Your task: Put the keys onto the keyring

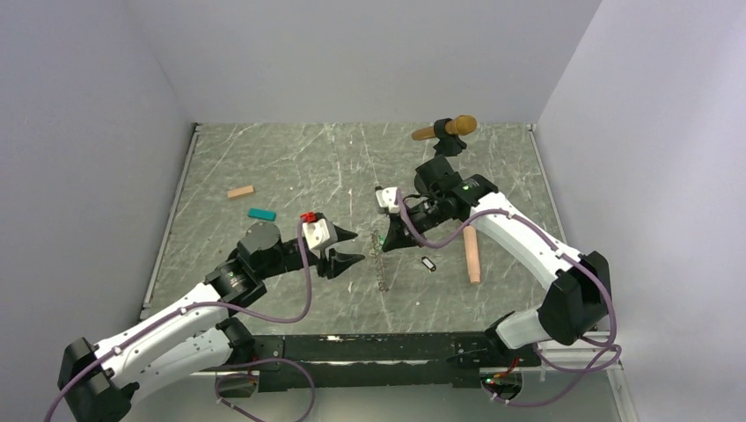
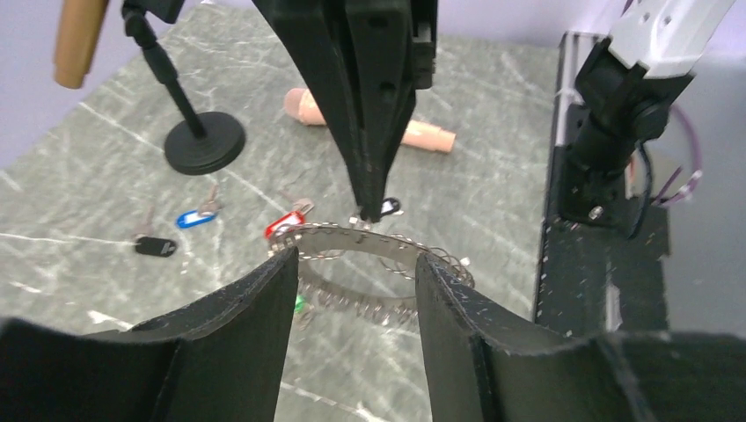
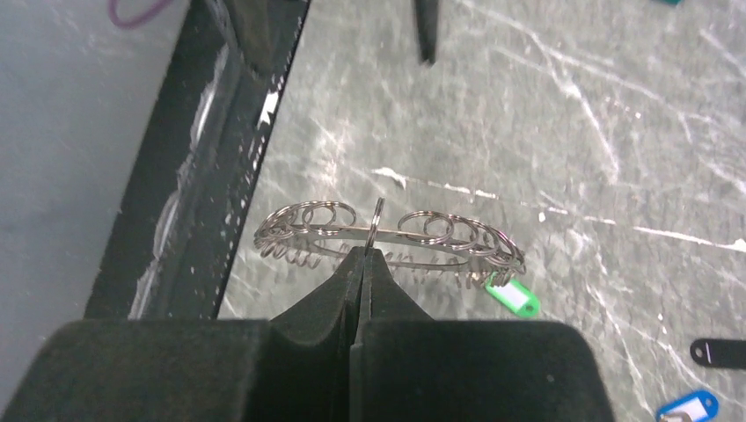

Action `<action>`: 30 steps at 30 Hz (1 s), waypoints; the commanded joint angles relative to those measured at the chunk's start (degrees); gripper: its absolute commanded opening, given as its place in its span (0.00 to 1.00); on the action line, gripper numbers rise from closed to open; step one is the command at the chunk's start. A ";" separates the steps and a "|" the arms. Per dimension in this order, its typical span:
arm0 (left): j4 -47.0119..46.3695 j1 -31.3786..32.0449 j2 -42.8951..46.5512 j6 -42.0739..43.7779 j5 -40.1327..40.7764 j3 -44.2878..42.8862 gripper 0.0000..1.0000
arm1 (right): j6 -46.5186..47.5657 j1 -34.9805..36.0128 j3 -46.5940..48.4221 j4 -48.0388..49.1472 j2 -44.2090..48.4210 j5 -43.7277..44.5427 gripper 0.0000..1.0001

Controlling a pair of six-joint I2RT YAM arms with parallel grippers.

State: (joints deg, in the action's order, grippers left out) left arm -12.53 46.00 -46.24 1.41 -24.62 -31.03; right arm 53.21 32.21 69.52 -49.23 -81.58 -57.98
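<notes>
The keyring (image 3: 396, 233), a metal ring rimmed with small wire loops, is held up in the air over mid-table (image 1: 380, 262). My right gripper (image 3: 364, 251) is shut on one of its loops, and its tips (image 1: 385, 243) are at the ring's top. My left gripper (image 2: 354, 262) is open, its fingers just short of the ring without touching it; in the top view it (image 1: 354, 246) is just left of the ring. A green-tagged key (image 3: 512, 294) hangs at the ring's edge. Keys with red (image 2: 283, 222), blue (image 2: 193, 217) and black (image 2: 154, 246) tags lie on the table.
A microphone (image 1: 453, 127) on a stand with a round black base (image 2: 204, 145) stands at the back. A pink cylinder (image 1: 472, 253) and a black-tagged key (image 1: 428, 263) lie right of the ring. Tan (image 1: 240, 192) and teal (image 1: 261, 214) blocks lie to the left.
</notes>
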 commanded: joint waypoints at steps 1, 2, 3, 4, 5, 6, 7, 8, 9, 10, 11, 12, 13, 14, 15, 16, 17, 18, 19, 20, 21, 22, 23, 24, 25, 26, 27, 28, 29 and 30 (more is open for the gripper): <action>15.18 -0.07 0.97 11.11 2.56 -5.13 0.56 | 4.79 3.38 3.83 -6.02 0.36 10.90 0.00; 15.81 -0.06 0.64 11.81 2.67 -5.60 0.56 | 4.73 3.73 4.13 -6.46 0.35 12.12 0.00; 15.76 0.01 0.05 12.12 2.63 -5.96 0.56 | 4.60 3.76 4.36 -6.59 0.43 12.88 0.00; 15.35 0.16 -0.95 12.36 2.44 -6.33 0.56 | 4.29 3.86 4.39 -6.35 0.64 13.47 0.00; 14.79 0.50 -1.67 12.45 2.33 -6.55 0.55 | 4.07 3.91 4.28 -6.13 0.83 13.92 0.00; 13.99 0.74 -2.58 12.45 2.21 -6.59 0.55 | 3.92 3.89 4.23 -5.98 0.91 14.08 0.00; 13.15 1.12 -3.65 12.31 2.39 -6.62 0.54 | 3.96 3.91 4.27 -6.16 0.86 14.14 0.00; 11.63 1.65 -4.46 12.18 2.62 -6.60 0.53 | 3.96 3.92 4.37 -6.22 0.83 14.12 0.00; 10.17 2.17 -5.44 12.01 2.84 -6.59 0.52 | 3.90 3.95 4.40 -6.29 0.80 14.12 0.00; 8.86 2.53 -6.28 11.77 3.09 -6.66 0.52 | 3.85 3.98 4.48 -6.34 0.81 14.07 0.00; 7.85 2.91 -7.06 11.42 3.35 -6.68 0.51 | 3.84 4.02 4.44 -6.37 0.80 14.07 0.00; 6.55 3.08 -7.80 11.08 3.69 -6.72 0.51 | 3.91 4.12 4.41 -6.33 0.81 14.04 0.00; 5.32 3.14 -8.48 10.75 3.90 -6.68 0.50 | 3.92 4.22 4.33 -6.31 0.90 13.97 0.00; 4.12 3.23 -9.12 10.46 4.04 -6.68 0.50 | 3.98 4.26 4.31 -6.31 0.98 13.80 0.00; 3.12 3.32 -9.72 10.13 4.03 -6.76 0.49 | 4.05 4.21 4.36 -6.47 0.92 13.58 0.00; 2.07 3.31 -10.35 9.84 3.93 -6.77 0.49 | 4.13 4.31 4.44 -6.60 0.86 13.32 0.00; 1.09 3.34 -11.03 9.50 3.82 -6.81 0.48 | 4.18 4.32 4.42 -6.66 0.82 13.18 0.00; 0.22 3.35 -11.67 9.11 3.61 -6.85 0.47 | 4.18 4.29 4.43 -6.74 0.81 13.08 0.00; -0.63 3.34 -12.40 8.73 3.20 -6.87 0.45 | 4.18 4.35 4.42 -6.75 0.80 12.99 0.00; -1.77 3.31 -13.04 8.23 2.73 -6.79 0.44 | 4.18 4.38 4.44 -6.75 0.85 12.89 0.00; -2.71 3.35 -13.71 7.68 2.23 -6.73 0.43 | 4.18 4.39 4.41 -6.75 0.81 12.78 0.00; -3.55 3.38 -14.42 7.12 1.54 -6.65 0.41 | 4.23 4.36 4.40 -6.75 0.80 12.75 0.00; -4.32 3.44 -15.01 6.52 1.03 -6.60 0.40 | 4.19 4.36 4.40 -6.75 0.82 12.67 0.00; -5.10 3.47 -15.62 6.06 0.45 -6.56 0.38 | 4.23 4.36 4.40 -6.67 0.81 12.43 0.00; -5.73 3.41 -16.20 5.54 -0.02 -6.43 0.37 | 4.19 4.32 4.41 -6.67 0.80 12.30 0.00; -6.32 3.41 -16.59 5.08 -0.37 -6.30 0.37 | 4.18 4.40 4.40 -6.67 0.72 12.20 0.00; -7.03 3.45 -17.05 4.59 -0.66 -6.10 0.36 | 4.18 4.36 4.41 -6.67 0.66 12.04 0.00; -7.61 3.40 -17.38 4.16 -0.93 -5.95 0.36 | 4.18 4.35 4.40 -6.67 0.59 12.00 0.00; -8.06 3.41 -17.66 3.79 -1.14 -5.85 0.35 | 4.18 4.37 4.44 -6.67 0.53 11.93 0.00; -8.51 3.44 -17.92 3.45 -1.32 -5.81 0.35 | 4.18 4.34 4.48 -6.73 0.43 11.79 0.00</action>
State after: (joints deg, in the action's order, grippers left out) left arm -15.18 49.12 -63.46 7.51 -23.16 -35.73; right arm 56.55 36.32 71.33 -55.94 -81.76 -43.94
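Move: The small metal loop, pinched in the right fingertips at the keyring's upper edge, lies about 5 cm to the right of the left hand, 2 cm ahead and 5 cm below. The keyring plate hangs under it, its middle some 10 cm below the left hand and 5 cm to the right. On the table about 24 cm down are the green tag, 8 cm ahead and 4 right, and the red tag, 12 ahead and 11 right. For the right hand the loop is just past its tips, 1 cm left. Still pinching the small loop, the right fingers lower the keyring about 2.5 cm and a little to the right, tips dipping some 15 degrees, then hold. The left hand, after a slight swing left, sinks about 5 cm, then goes right and a bit forward to the loop, narrowing its open fingers around it, not shut; contact can't be seen. ##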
